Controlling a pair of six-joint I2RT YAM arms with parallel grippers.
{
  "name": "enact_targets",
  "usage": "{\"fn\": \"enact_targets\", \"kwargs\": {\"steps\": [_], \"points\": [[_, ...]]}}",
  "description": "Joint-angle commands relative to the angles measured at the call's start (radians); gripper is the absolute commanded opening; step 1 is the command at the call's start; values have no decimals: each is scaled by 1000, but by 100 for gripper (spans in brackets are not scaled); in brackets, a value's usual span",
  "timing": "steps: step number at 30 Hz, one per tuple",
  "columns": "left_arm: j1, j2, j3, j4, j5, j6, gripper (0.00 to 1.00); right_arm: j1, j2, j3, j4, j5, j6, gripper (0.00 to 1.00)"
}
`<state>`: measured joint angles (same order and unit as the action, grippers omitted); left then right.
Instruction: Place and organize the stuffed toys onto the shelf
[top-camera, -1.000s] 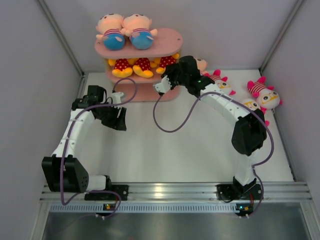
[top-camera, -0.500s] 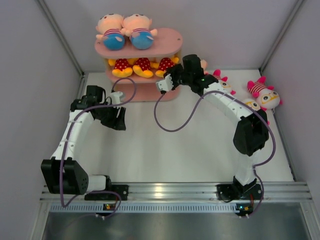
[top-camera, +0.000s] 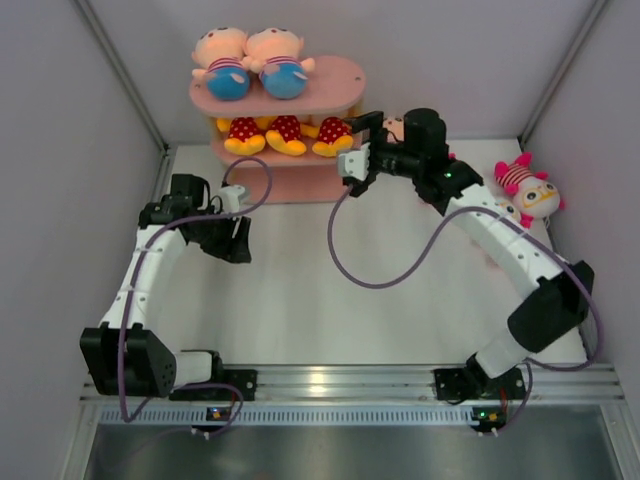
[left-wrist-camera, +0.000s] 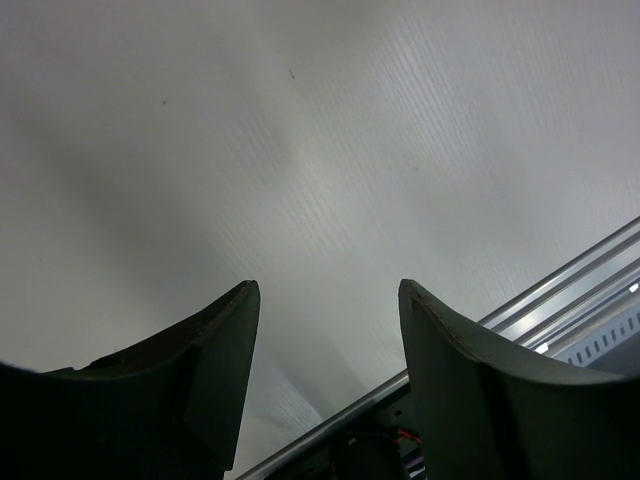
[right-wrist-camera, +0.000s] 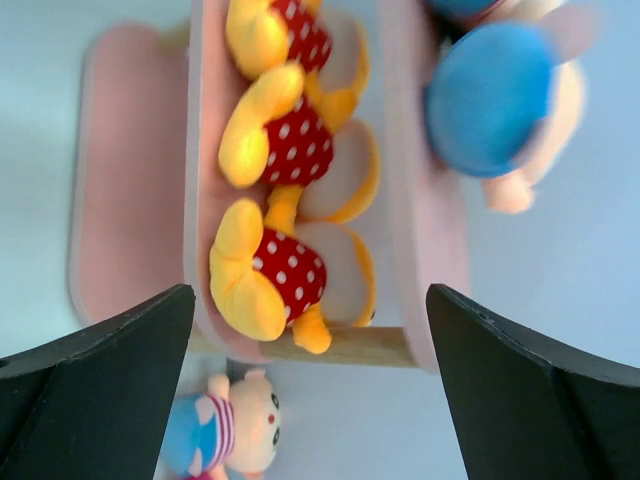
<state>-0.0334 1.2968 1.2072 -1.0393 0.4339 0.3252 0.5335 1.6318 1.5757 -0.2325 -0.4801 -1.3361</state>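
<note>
The pink shelf (top-camera: 335, 85) stands at the back. Two peach-headed stuffed toys (top-camera: 228, 68) in blue pants lie on its top board. Three yellow-orange toys (top-camera: 287, 133) with red dotted bodies sit in a row on the middle tier. My right gripper (top-camera: 358, 146) hovers open just off the shelf's right end, holding nothing; in the right wrist view the nearest dotted toy (right-wrist-camera: 272, 272) lies on the shelf (right-wrist-camera: 205, 200) ahead of the right gripper (right-wrist-camera: 310, 292). My left gripper (top-camera: 238, 240) hangs open over bare table, also the left gripper (left-wrist-camera: 328, 290) in its wrist view.
Another peach-headed doll (top-camera: 398, 128) lies on the table behind my right arm, seen too as the doll (right-wrist-camera: 225, 435). White-faced toys with pink tufts (top-camera: 530, 187) lie at the right by the wall, some partly hidden by the arm. Walls enclose three sides.
My right gripper has opened, left the third dotted toy on the middle tier and drawn back to the right. The left arm has stayed put.
</note>
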Motion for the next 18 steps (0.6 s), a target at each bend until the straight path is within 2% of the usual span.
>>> {"fn": "enact_targets", "kwargs": {"steps": [1,2,3,7,10,11,12,14,16,18], "points": [[6,-44,-17,7,26,28,64,-10,-200,-5,-13,-234,239,99],[6,-50,-20,5,29,28,64,-9,-260,-5,-25,-245,291,99],[6,-54,-23,5,32,29,64,-9,-282,16,-49,-215,418,100],[6,-70,-58,8,26,35,64,-87,-296,106,-139,-155,618,99],[7,-62,-96,10,-21,23,64,-234,-294,17,-35,-221,765,99],[9,-51,-106,10,-46,18,64,-298,-273,-5,61,-222,808,99],[16,-45,-113,19,-58,6,61,-322,-251,-23,87,-186,866,99],[26,-33,-117,21,-89,-8,59,-355,-158,-7,96,-123,879,99],[81,-37,-121,42,-113,-14,59,-363,-71,38,96,-25,877,99],[99,-48,-127,59,-159,-21,59,-372,78,113,85,41,874,100]]}}
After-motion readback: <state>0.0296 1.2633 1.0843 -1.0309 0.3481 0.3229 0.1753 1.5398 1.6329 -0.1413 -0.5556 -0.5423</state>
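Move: The blue-and-pink doll on the table beside the shelf lies about 23 cm ahead of the empty right hand, 12 cm to its right and some 27 cm below. The newly shelved yellow fox toy sits 11 cm ahead, 3 cm left and 6 cm lower; the nearest pink striped toy lies roughly 17 cm ahead, 26 cm right and 29 cm down. From the left hand, the doll is about 40 cm ahead, 39 cm right and 10 cm lower. Back and up by 10 to 15 cm, the wide-open right hand pulls clear of the shelved fox toys, sweeps right past the shelf's edge, then comes forward and down on the doll's side, still high above the table. The wrist rolls and swings clockwise, some 45 degrees in all. The empty left hand sinks slightly, edging back and then left. ##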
